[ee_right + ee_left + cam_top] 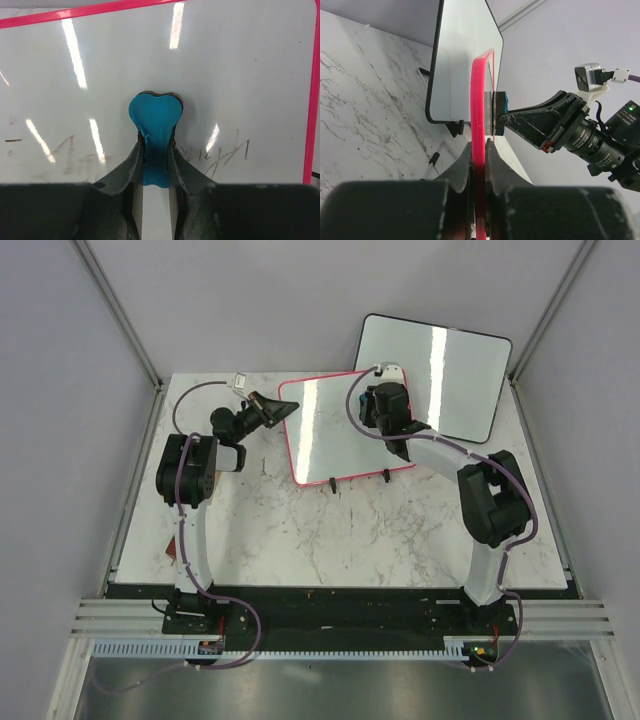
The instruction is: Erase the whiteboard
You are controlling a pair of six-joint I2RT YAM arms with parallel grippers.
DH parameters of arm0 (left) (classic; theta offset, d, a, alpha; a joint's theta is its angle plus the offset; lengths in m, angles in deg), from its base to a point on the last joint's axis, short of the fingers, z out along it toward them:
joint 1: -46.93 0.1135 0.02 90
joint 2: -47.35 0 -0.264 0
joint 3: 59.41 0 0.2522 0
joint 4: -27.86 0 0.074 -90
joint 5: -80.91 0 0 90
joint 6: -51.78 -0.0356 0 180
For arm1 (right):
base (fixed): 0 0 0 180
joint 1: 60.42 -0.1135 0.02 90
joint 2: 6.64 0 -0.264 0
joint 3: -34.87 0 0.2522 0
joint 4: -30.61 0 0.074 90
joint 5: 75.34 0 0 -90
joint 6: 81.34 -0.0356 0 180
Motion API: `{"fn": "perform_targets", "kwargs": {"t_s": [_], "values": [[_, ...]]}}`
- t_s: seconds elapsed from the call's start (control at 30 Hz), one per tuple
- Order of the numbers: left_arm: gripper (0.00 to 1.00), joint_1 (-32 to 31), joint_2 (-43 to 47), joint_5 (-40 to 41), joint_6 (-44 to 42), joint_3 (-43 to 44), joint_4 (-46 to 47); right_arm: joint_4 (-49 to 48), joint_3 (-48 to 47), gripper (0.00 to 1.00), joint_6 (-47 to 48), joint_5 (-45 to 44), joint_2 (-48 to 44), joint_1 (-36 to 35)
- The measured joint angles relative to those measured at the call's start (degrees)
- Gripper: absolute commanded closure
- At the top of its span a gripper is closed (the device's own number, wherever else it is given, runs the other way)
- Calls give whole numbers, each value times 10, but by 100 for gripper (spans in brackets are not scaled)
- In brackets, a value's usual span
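Note:
The whiteboard [335, 435] has a pink frame and small black feet, and stands tilted on the table. My left gripper [283, 410] is shut on its left edge; the left wrist view shows the pink frame [479, 100] pinched between the jaws of that gripper [479, 150]. My right gripper [385, 412] is shut on a blue eraser [155, 120] and presses it flat against the board face [225, 65]. Faint dark handwriting [227, 152] lies just right of the eraser, with smudged traces [65, 150] to its left. The eraser also shows edge-on in the left wrist view [500, 107].
A black-framed whiteboard [440, 375] leans behind the pink one at the back right; it also shows in the left wrist view [460, 60]. The marble table [330, 530] extends in front of the boards. Grey walls close in the sides and back.

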Motion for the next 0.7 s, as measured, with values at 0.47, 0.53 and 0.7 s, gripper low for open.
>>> {"fn": "perform_targets", "kwargs": {"t_s": [0.47, 0.53, 0.7], "values": [[98, 6, 0, -10, 0, -1, -9, 83, -166, 100, 84, -42, 99, -149], [98, 6, 0, -10, 0, -1, -11, 100, -206, 100, 86, -41, 124, -169], [98, 9, 0, -10, 0, -2, -21, 143, -255, 100, 82, -57, 150, -179]]}}
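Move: Some 19 cm to the left of the right hand, and about level with it, is the whiteboard's left rim, pinched between the left fingers. The right hand already holds the blue eraser against the board's face. Grey ink smudges lie roughly 8 cm to its left and 3 cm ahead, dark ink strokes about 6 cm to its right and 3 cm ahead, all a centimetre or so lower. Sweeping left across the whiteboard, the right hand wipes with the eraser still in its grip for about 17 cm, drawing back some 3 cm on the way and easing to a stop beside the left fingertips. Its wrist swings roughly 15 degrees counter-clockwise while its left side dips about 10; the left hand keeps its pinch on the rim. ##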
